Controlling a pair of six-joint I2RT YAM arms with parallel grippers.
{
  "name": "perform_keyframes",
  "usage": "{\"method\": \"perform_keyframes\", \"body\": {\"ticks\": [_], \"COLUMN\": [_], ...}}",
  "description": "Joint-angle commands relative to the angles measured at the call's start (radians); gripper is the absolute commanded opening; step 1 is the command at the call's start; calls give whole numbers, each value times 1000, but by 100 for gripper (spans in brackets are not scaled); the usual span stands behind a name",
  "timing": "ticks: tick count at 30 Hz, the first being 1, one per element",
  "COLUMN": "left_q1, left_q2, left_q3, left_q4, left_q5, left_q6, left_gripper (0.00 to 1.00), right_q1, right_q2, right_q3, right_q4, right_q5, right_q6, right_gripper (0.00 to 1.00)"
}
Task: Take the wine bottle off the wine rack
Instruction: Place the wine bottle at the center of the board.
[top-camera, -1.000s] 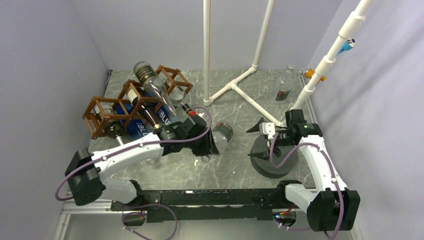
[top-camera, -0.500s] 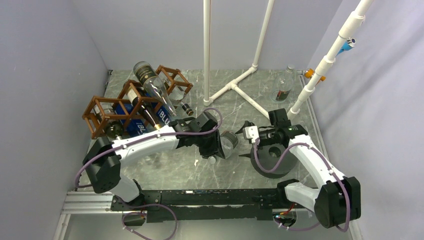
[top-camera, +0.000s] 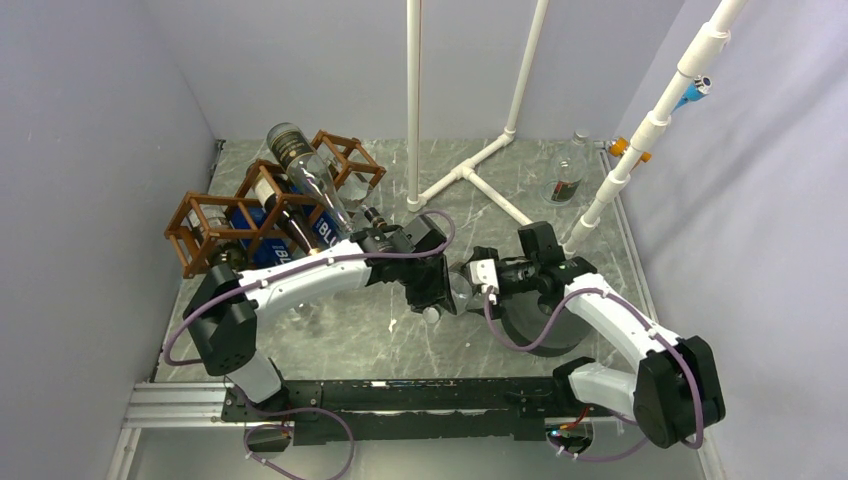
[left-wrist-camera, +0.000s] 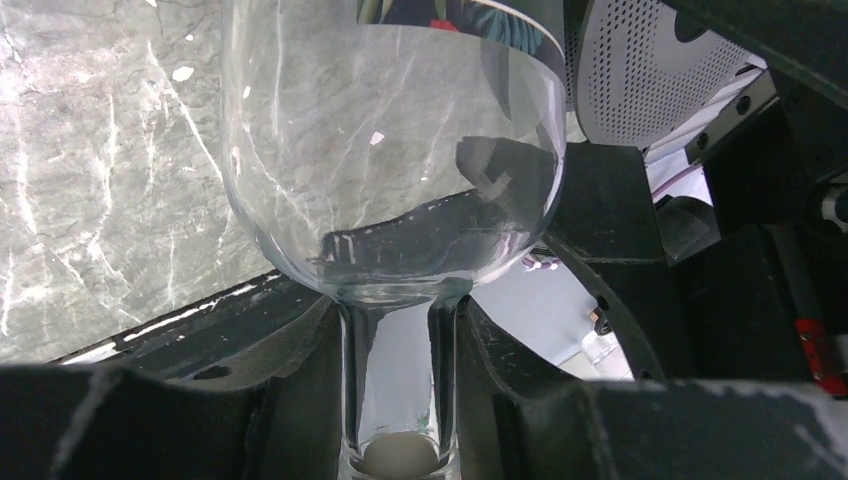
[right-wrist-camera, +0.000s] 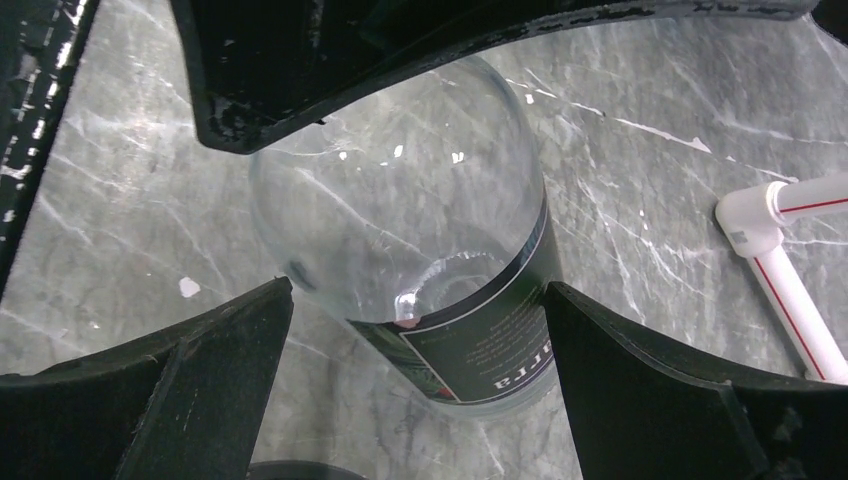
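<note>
A clear wine bottle (left-wrist-camera: 390, 150) with a dark label (right-wrist-camera: 480, 340) hangs over the marble table, right of the wine rack (top-camera: 262, 190). My left gripper (left-wrist-camera: 397, 400) is shut on its neck, seen in the top view at mid-table (top-camera: 432, 288). The bottle's body (top-camera: 459, 283) points toward the right arm. My right gripper (right-wrist-camera: 415, 390) is open, one finger on each side of the bottle's labelled end (right-wrist-camera: 400, 230). In the top view the right gripper (top-camera: 474, 274) sits right against the bottle.
The rack holds other bottles, a clear one (top-camera: 305, 170) on top and a blue-labelled one (top-camera: 268, 252) below. A white pipe frame (top-camera: 470, 175) stands at the back. A glass flask (top-camera: 567, 175) sits back right. A black round stand (top-camera: 545, 320) lies under the right arm.
The left arm has carried the bottle right, away from the rack. The right arm has swung left, and its open fingers now flank the bottle's end.
</note>
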Motion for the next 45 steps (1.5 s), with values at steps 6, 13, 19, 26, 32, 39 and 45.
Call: {"method": "perform_keyframes", "body": {"ticks": [6, 13, 19, 26, 32, 39, 45], "left_q1": [-5, 9, 29, 52, 72, 92, 108], "left_q2": [14, 23, 4, -24, -36, -75, -93], "left_q3": [139, 156, 136, 82, 47, 8, -35], "left_q4": [104, 109, 140, 206, 242, 298, 359], "left_q5": [91, 126, 180, 234, 263, 280, 299], "left_q6": [58, 83, 103, 114, 119, 149, 163], "left_gripper": [24, 33, 46, 60, 64, 75, 80], "right_q1": [31, 31, 23, 9, 0, -19, -32], "right_q2": [50, 79, 86, 100, 102, 135, 158], "right_q3": [-27, -30, -33, -16, -11, 31, 55], "right_q4": [98, 79, 85, 54, 46, -28, -65], "right_q5": [40, 27, 26, -3, -14, -45, -58], "right_q6": [69, 66, 80, 78, 83, 64, 59], "right_gripper": [99, 95, 96, 96, 96, 96, 96]}}
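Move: Between the two hands is the wine bottle, its neck already pinched by the left hand; its body lies about 5 cm right of that hand, 3 cm ahead and 9 cm below. From the open right hand the body's middle is some 1 cm ahead, 1 cm left and 4 cm lower. The black disc sits roughly 18 cm right of the right hand and 4 cm back; the white pipe's corner is about 18 cm ahead of it and 12 cm left, both some 10 cm lower. Easing forward about 3 cm and slightly down, the right hand keeps its wide-open fingers around the bottle's body and closes only a touch, until they bear on the glass. The left hand first holds the neck nearly still, then spreads its fingers, lets go and rises about 5 cm while drifting a little right and forward, its wrist rolling some 20 degrees. ##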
